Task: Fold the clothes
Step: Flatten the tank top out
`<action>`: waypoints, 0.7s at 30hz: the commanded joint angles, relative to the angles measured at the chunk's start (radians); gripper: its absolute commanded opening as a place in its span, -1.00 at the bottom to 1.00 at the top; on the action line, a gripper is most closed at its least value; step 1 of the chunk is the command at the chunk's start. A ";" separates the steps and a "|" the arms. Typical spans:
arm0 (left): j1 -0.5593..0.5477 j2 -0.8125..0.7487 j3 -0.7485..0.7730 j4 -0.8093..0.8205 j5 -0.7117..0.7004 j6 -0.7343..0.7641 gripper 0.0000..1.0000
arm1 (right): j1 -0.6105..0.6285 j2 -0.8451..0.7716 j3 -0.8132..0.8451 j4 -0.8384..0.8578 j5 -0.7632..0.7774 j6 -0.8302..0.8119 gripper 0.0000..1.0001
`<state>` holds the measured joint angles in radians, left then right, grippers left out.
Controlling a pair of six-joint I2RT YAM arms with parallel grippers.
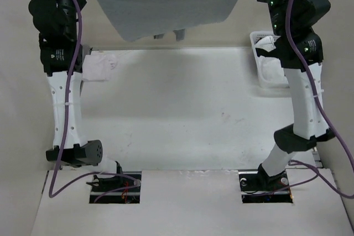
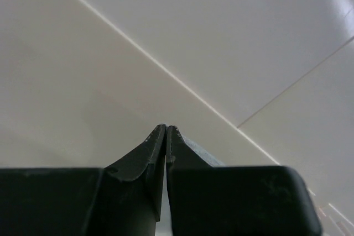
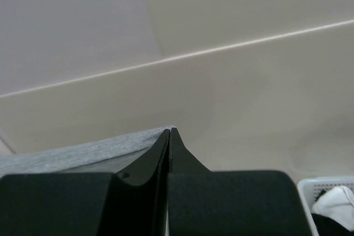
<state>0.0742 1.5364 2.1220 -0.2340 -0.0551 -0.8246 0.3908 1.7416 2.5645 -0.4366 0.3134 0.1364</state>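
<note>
The clothes, a plain heather-gray tank top (image 1: 166, 4), hang stretched in the air between my two raised arms along the top of the top external view. The lower part droops above the table's far edge. My left gripper (image 2: 167, 127) is shut, with a strip of gray fabric (image 2: 206, 157) showing just beside its right finger. My right gripper (image 3: 170, 130) is shut on the shirt's other corner, and the gray cloth (image 3: 83, 156) runs off to its left. Both wrist views look up at pale walls.
A small white cloth (image 1: 99, 66) lies at the table's far left. A white basket (image 1: 255, 40) holding black and white garments stands at the far right, partly behind my right arm. The white tabletop (image 1: 177, 120) spreads below the hanging shirt.
</note>
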 commanded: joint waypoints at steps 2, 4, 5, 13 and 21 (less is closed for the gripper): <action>-0.030 -0.116 -0.217 0.077 -0.021 0.056 -0.99 | -0.014 -0.188 -0.360 0.054 0.030 0.015 -1.00; -0.052 -0.215 -0.412 0.114 -0.048 0.059 -0.99 | -0.014 -0.326 -0.610 0.125 0.036 0.032 -1.00; -0.061 -0.289 -0.536 0.139 -0.055 0.062 -0.99 | -0.002 -0.412 -0.773 0.175 0.039 0.051 -1.00; -0.080 -0.939 -1.310 -0.032 -0.065 0.045 -0.98 | 0.306 -1.016 -1.677 0.221 0.144 0.287 -1.00; -0.095 -1.259 -1.406 -0.589 -0.065 0.013 -0.97 | 0.723 -1.286 -1.958 -0.178 0.211 0.750 -1.00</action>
<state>-0.0055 0.2955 0.7444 -0.5922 -0.1097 -0.7929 1.0248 0.4854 0.6514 -0.4694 0.4793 0.6407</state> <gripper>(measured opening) 0.021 0.002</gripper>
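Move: High over the table, both hands already pinch the tank top's hem corners. The bare table's middle lies some 62 cm below the left hand, about 22 cm to its right and 2 cm back; from the right hand it is about 28 cm to the left, roughly level fore and aft, and 62 cm down. The white cloth is around 11 cm left and 11 cm ahead of the left hand; the basket stands about 27 cm right and 15 cm ahead of the right hand. Sweeping the stretched hem down fast and then back towards the bases, both hands keep their fingers shut on its corners: the left sinks about 34 cm and draws back 22, the right sinks some 41 and draws back 24. The fingers tip from pointing slightly up to slightly down, and the right wrist also swings counter-clockwise. ##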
